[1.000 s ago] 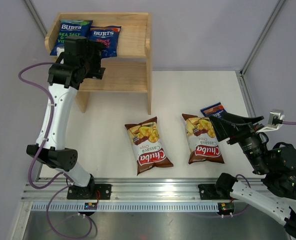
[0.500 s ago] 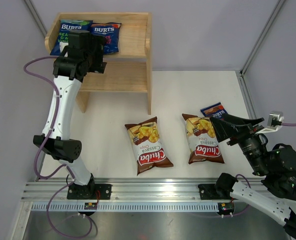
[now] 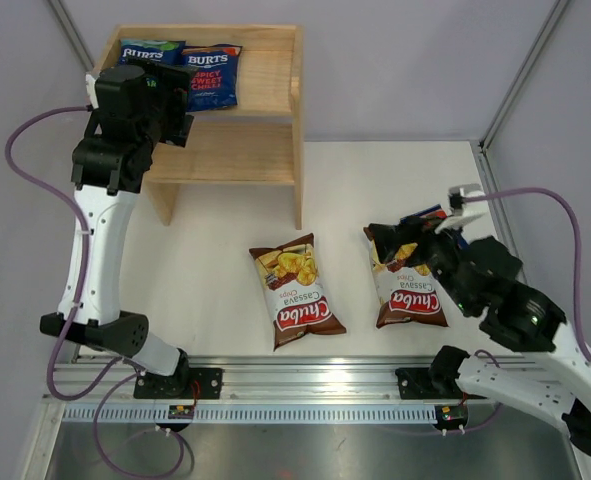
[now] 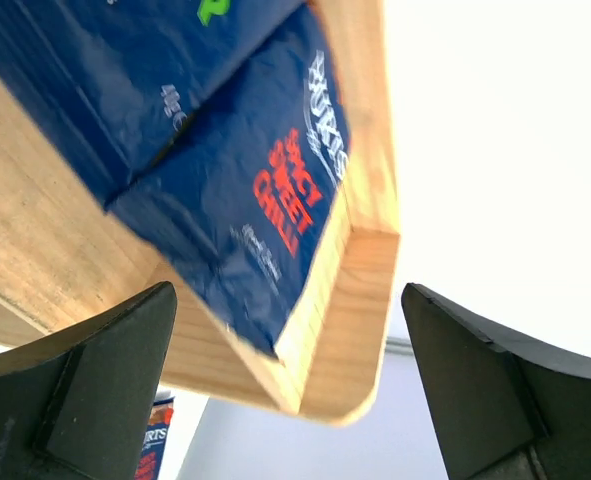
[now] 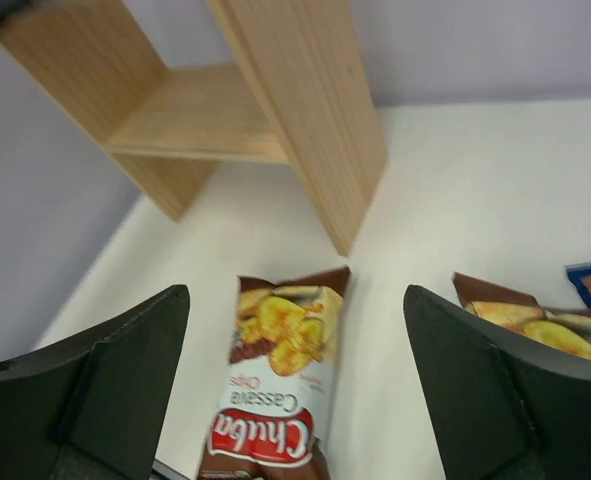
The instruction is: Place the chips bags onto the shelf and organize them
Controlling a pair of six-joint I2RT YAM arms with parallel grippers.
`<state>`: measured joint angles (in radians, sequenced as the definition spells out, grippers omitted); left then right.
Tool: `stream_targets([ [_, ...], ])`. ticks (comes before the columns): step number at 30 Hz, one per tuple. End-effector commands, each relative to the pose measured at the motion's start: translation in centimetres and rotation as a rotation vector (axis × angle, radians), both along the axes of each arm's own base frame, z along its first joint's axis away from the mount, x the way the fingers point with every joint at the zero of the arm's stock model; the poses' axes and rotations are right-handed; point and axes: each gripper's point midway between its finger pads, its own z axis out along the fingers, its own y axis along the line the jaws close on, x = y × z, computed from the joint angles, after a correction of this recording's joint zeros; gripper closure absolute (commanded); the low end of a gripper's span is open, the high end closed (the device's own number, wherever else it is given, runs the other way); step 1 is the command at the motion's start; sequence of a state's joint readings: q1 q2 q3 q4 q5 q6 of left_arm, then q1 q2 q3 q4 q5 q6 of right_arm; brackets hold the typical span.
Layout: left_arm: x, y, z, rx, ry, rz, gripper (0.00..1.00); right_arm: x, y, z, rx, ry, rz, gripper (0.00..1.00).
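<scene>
Two blue Burts chips bags lie side by side on the top tier of the wooden shelf (image 3: 260, 110): one with green text (image 3: 147, 50), one with a red label (image 3: 213, 76). My left gripper (image 3: 178, 98) hangs open and empty over the shelf's front left. In the left wrist view it (image 4: 290, 400) looks at the red-label bag (image 4: 265, 200) against the raised rim (image 4: 360, 300). Two Chuba bags (image 3: 295, 292) (image 3: 407, 285) lie on the table. My right gripper (image 3: 400, 240) is open above the right one. A third blue bag (image 3: 430, 213) is mostly hidden behind it.
The shelf's lower tier (image 5: 200, 120) and side panel (image 5: 305, 110) show in the right wrist view, with the left Chuba bag (image 5: 280, 390) below the open fingers. Grey walls close in the table on the left, back and right. A metal rail (image 3: 305, 385) runs along the near edge.
The left arm has risen from the red-label bag, which still lies on the top tier. The right arm has swung forward over the right Chuba bag.
</scene>
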<state>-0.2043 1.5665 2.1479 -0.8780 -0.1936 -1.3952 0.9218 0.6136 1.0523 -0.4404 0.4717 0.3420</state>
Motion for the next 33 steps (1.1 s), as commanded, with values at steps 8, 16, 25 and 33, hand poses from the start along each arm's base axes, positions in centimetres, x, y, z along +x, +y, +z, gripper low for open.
stream_targets([
  [8,-13.1,0.2,-0.1,0.349,-0.262,-0.241,0.01,8.2,-1.2,-6.3,-0.177,0.343,-0.073,0.01],
  [16,-24.0,-1.1,-9.9,0.711,-0.343,-0.597,0.01,14.4,-8.2,-8.3,-0.124,0.496,-0.278,0.01],
  [25,-27.7,-3.1,-20.0,0.788,-0.391,-0.840,0.01,18.3,-17.8,-14.3,-0.079,0.687,-0.502,0.04],
  [33,-27.8,-2.7,-20.7,0.810,-0.389,-0.827,0.01,22.0,-23.0,-24.0,-0.157,0.917,-0.491,0.07],
])
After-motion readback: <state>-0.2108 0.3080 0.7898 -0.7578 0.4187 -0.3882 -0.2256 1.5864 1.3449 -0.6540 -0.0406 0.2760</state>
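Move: The right hand, empty, is going for the Burts chilli bag on the table, roughly 23 cm ahead of it, 21 cm to its right and 36 cm below. The nearer cassava bag lies about 14 cm ahead and 11 cm right; the other cassava bag is some 12 cm ahead and 12 cm left, both equally low. From the left hand, that Burts bag is about level fore and aft, some 54 cm right and 46 cm below. Heading for the Burts bag beyond the nearer cassava bag, the open right hand drops about 23 cm while reaching forward and, after a brief start leftward, swinging right by similar amounts; its fingers tip some 50 degrees downward. The left hand, also open and empty, withdraws from the shelf, about 28 cm back and then mostly down some 22 cm, rolling its left side up and turning to point forward-right. ##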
